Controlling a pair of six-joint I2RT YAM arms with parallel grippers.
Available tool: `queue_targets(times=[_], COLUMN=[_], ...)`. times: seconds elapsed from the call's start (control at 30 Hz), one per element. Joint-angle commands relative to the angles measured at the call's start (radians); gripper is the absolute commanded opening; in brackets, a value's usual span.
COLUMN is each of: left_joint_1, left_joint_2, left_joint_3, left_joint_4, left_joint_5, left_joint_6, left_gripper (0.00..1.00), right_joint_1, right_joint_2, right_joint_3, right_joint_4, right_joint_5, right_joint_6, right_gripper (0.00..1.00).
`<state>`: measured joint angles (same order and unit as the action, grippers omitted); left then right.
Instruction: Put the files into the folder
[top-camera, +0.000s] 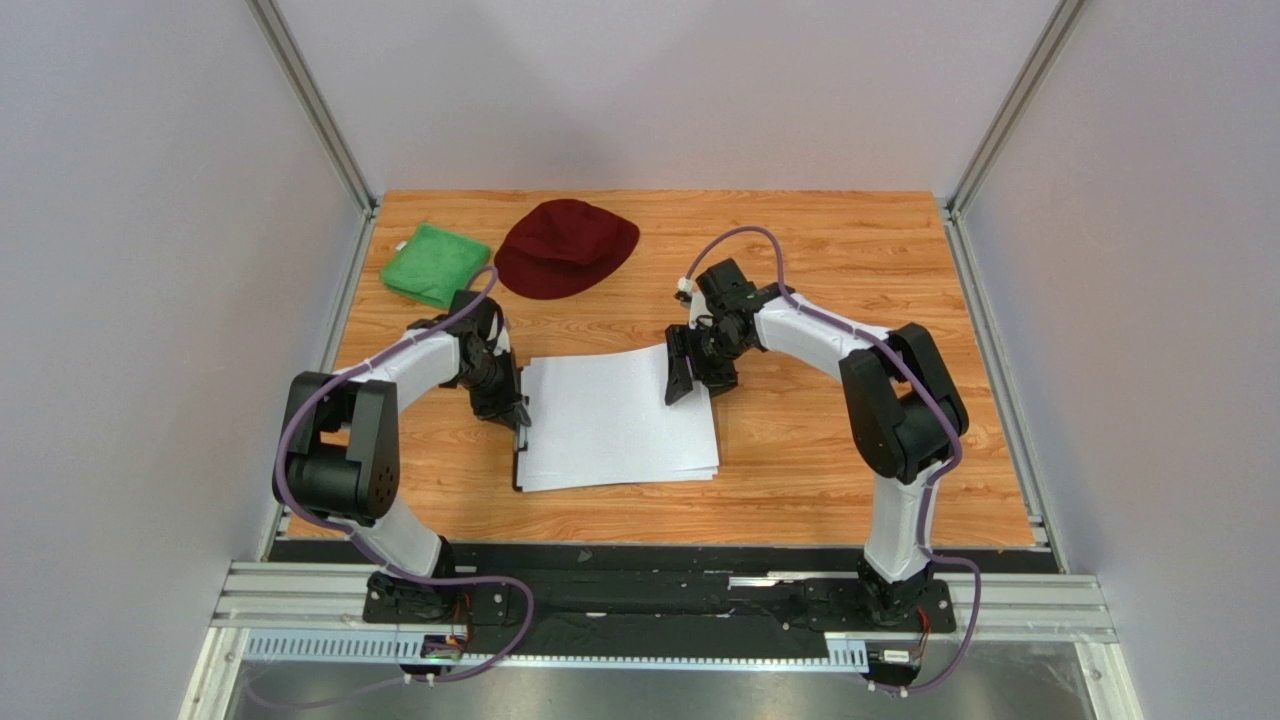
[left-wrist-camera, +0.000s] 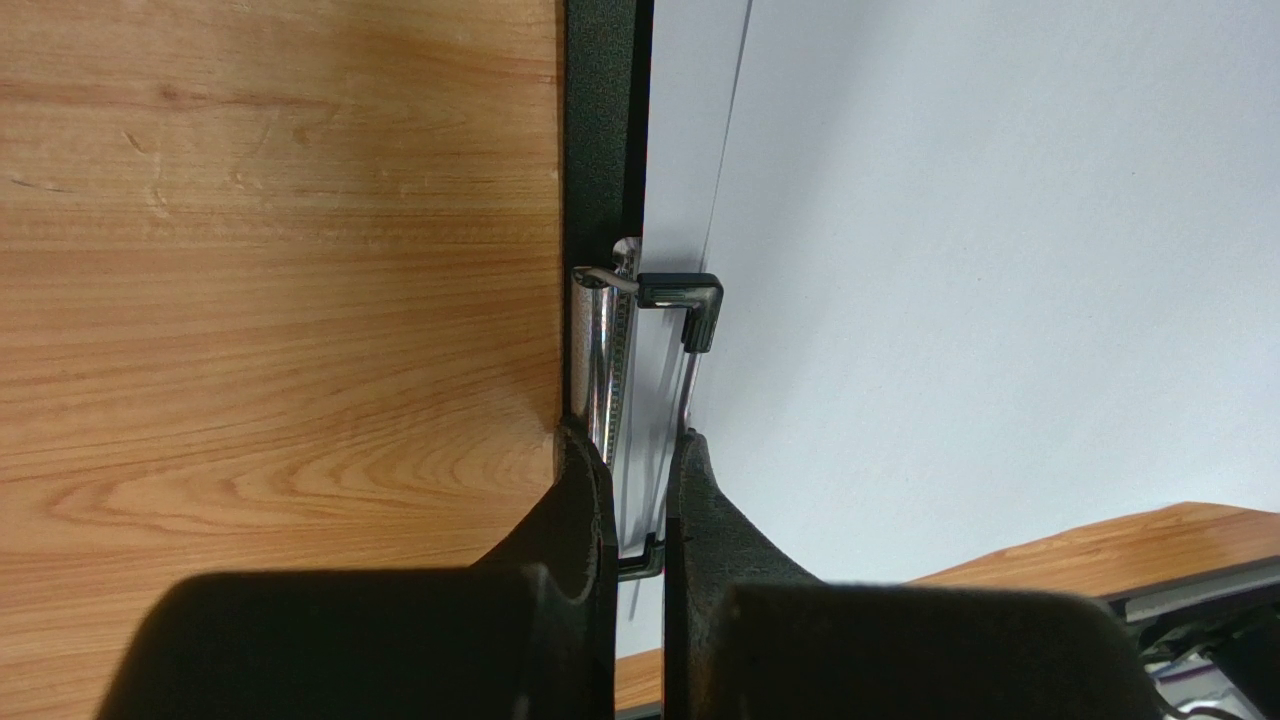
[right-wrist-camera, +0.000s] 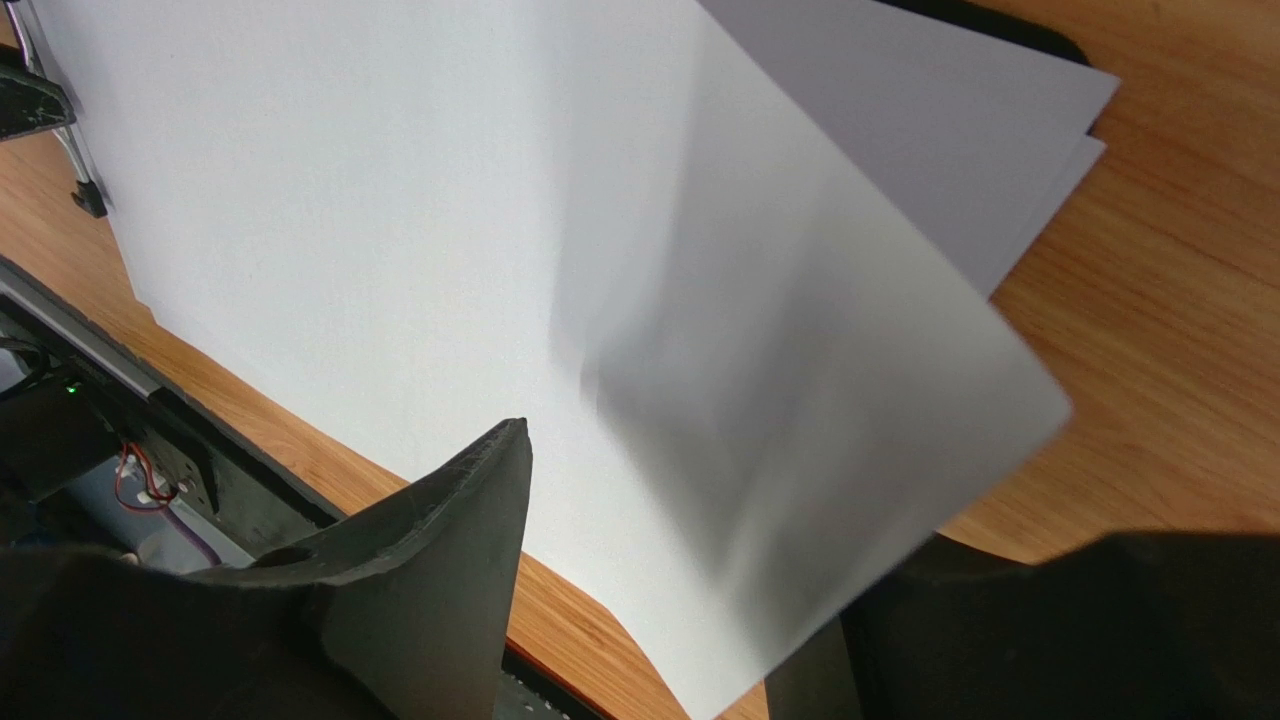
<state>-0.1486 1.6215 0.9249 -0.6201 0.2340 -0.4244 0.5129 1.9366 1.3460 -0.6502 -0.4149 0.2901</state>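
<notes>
The files (top-camera: 619, 420) lie as a loose stack of white sheets on the folder (top-camera: 520, 458), a black board that shows along the stack's left edge and at its far right corner. My left gripper (top-camera: 513, 408) is at that edge. In the left wrist view it (left-wrist-camera: 642, 450) is shut on the silver clip (left-wrist-camera: 604, 360) of the folder (left-wrist-camera: 601, 120), with the sheets (left-wrist-camera: 977, 270) beside it. My right gripper (top-camera: 696, 365) is at the stack's far right corner. In the right wrist view it (right-wrist-camera: 706, 510) stands open, with a blurred corner of the top sheet (right-wrist-camera: 781, 390) between its fingers and over the right one.
A dark red cap (top-camera: 567, 248) and a green cloth (top-camera: 434, 264) lie at the back left of the wooden table (top-camera: 842, 270). Grey walls close in both sides. A metal rail (top-camera: 661, 600) runs along the near edge.
</notes>
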Motion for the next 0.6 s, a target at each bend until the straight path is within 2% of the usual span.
queue_targets(times=[0.0, 0.03, 0.17, 0.43, 0.47, 0.5, 0.57], left_joint_1=[0.001, 0.001, 0.001, 0.003, 0.001, 0.003, 0.001], left_joint_2=[0.006, 0.005, 0.008, 0.015, 0.015, 0.017, 0.015], left_joint_3=[0.025, 0.023, 0.029, 0.032, 0.032, 0.035, 0.034], left_joint_4=[0.029, 0.033, 0.026, 0.028, 0.025, 0.023, 0.023], left_joint_5=[0.007, 0.010, 0.013, 0.019, 0.018, 0.016, 0.019], left_joint_6=[-0.019, -0.020, -0.013, -0.001, 0.006, 0.006, 0.007], left_gripper=[0.00, 0.00, 0.00, 0.00, 0.00, 0.00, 0.00], right_joint_1=[-0.007, -0.005, -0.007, -0.019, -0.022, -0.025, -0.027], right_joint_2=[-0.062, -0.065, -0.045, -0.053, -0.050, -0.047, -0.041], right_joint_3=[0.033, 0.024, 0.031, 0.048, 0.051, 0.056, 0.055], right_joint_4=[-0.040, -0.036, -0.020, -0.069, -0.086, -0.089, -0.088], right_joint_5=[0.008, -0.008, -0.074, -0.079, -0.091, -0.099, -0.116], right_joint_6=[-0.045, -0.046, -0.045, -0.111, -0.120, -0.132, -0.140], right_gripper=[0.54, 0.52, 0.29, 0.10, 0.03, 0.00, 0.00])
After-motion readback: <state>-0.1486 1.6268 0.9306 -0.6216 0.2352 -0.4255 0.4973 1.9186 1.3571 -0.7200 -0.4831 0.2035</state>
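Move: The raised right edge of the top file is already at the right hand's open fingers, less than 1 cm to its right and level with them in height. From that hand, the folder's middle is about 12 cm left, 3 cm back and 4 cm below. The folder's clip is some 25 cm left, 3 cm back and 3 cm down. The left hand has the clip right at its fingertips; the top file's raised edge lies roughly 25 cm to its right and 3 cm ahead. The right fingers close from a bit over half open to shut, pinching the top file near its raised right edge, while the hand rises about 1 cm and eases some 1 cm back towards the base, turning roughly 5 degrees counter-clockwise. The left hand stays in place and keeps its nearly shut fingers on the folder's clip. ##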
